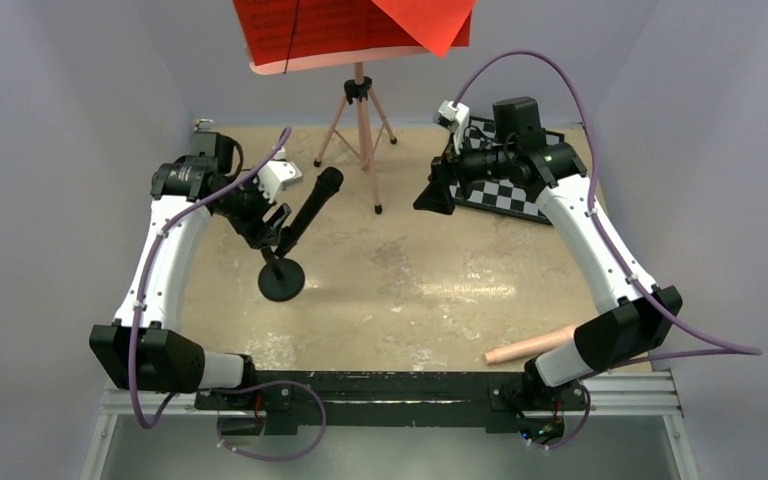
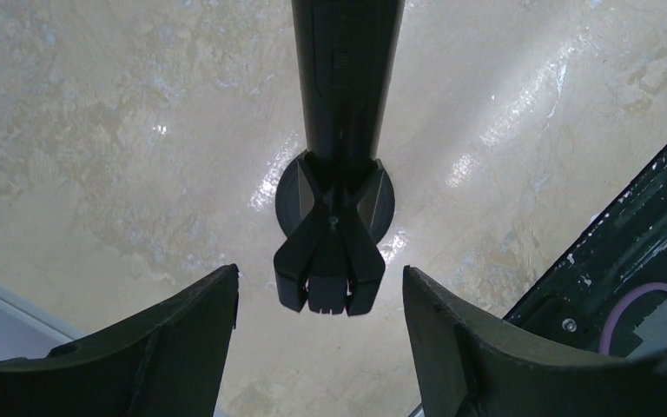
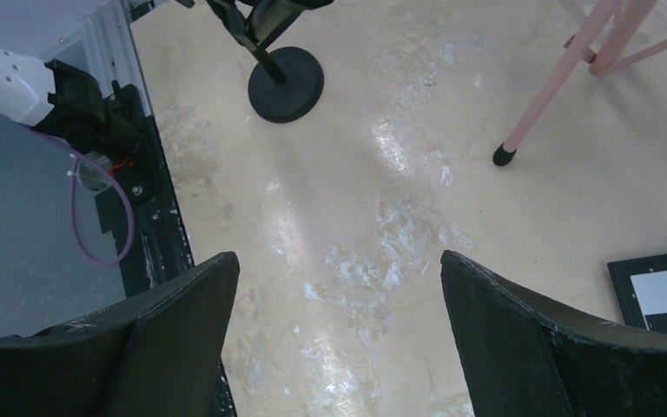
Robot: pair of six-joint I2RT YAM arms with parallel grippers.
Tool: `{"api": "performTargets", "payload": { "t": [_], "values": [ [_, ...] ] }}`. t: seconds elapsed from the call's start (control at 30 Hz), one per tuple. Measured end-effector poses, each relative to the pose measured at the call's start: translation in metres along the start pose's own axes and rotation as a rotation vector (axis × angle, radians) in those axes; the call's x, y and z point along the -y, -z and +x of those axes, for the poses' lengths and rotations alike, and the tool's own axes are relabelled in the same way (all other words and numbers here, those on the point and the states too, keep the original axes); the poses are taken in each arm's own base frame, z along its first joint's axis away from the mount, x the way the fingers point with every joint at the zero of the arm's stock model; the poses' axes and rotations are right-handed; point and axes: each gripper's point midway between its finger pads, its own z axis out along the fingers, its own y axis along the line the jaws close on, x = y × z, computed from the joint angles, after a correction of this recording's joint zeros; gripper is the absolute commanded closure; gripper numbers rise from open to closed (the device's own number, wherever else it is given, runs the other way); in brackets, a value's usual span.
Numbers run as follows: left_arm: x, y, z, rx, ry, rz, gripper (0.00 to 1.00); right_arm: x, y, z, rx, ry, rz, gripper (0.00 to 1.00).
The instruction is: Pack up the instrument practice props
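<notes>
The black microphone point(image 1: 315, 205) leans in the clip of the small round-base mic stand point(image 1: 281, 281) at the left of the table. My left gripper point(image 1: 276, 230) is open just behind the clip. In the left wrist view its fingers flank the clip point(image 2: 328, 261) without touching it, and the microphone point(image 2: 347, 78) runs away from me. The pink tripod music stand point(image 1: 363, 120) stands at the back with red sheet-music pages point(image 1: 340, 25) on its tray. My right gripper point(image 1: 432, 195) hangs open over bare table, right of the tripod. In the right wrist view my right gripper point(image 3: 339, 339) holds nothing.
A black-and-white chessboard point(image 1: 505, 190) lies at the back right, under the right arm. A pink tube point(image 1: 530, 345) rests near the front edge by the right arm's base. The tripod's legs point(image 3: 556, 87) spread over the back middle. Walls close in both sides.
</notes>
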Motion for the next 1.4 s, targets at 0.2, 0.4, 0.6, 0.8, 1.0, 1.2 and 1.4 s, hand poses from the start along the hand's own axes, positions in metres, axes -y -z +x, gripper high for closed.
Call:
{"api": "performTargets", "payload": {
  "t": [0.2, 0.4, 0.6, 0.8, 1.0, 1.2, 1.4],
  "values": [
    [-0.001, -0.022, -0.006, -0.009, -0.01, 0.054, 0.29, -0.002, -0.002, 0.0, -0.002, -0.006, -0.005, 0.08],
    [0.0, -0.04, -0.018, 0.005, -0.025, 0.083, 0.28, -0.001, 0.0, 0.0, -0.003, -0.002, 0.013, 0.08],
    [-0.016, -0.013, -0.043, 0.239, 0.068, -0.002, 0.22, -0.008, 0.008, 0.003, -0.012, -0.002, 0.018, 0.07],
    [-0.026, 0.062, -0.025, 0.413, 0.093, -0.164, 0.23, -0.016, 0.014, 0.013, -0.049, -0.019, 0.009, 0.07],
    [0.013, 0.036, 0.025, 0.335, 0.014, -0.047, 0.26, -0.022, 0.02, 0.012, -0.077, -0.029, -0.001, 0.08],
    [0.008, -0.012, 0.056, 0.279, 0.038, 0.066, 0.42, -0.019, 0.021, 0.006, -0.087, -0.019, 0.001, 0.08],
    [0.004, -0.03, 0.056, 0.327, -0.007, 0.095, 0.56, -0.02, 0.027, 0.013, -0.112, -0.003, 0.022, 0.07]
  ]
}}
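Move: The left hand hovers open above the microphone stand: the stand's pole, just under the clip, lies about 7 cm below it and 1 cm back. The microphone's middle is some 5 cm ahead and 8 cm to the right at hand height; the round base sits about 2 cm back, 1 cm right and 20 cm down. From the right hand the pole is roughly 37 cm left, 7 cm back and 16 cm below. Out and to the right first, dipping a little, the left hand then swings up about 9 cm and back to the left, and finally sinks some 12 cm to the pole under the clip. Its fingertips tilt about 20 degrees outward to the right as the gap narrows to half open; a touch can't be seen. The open right hand drifts back about 3 cm and slightly right. ##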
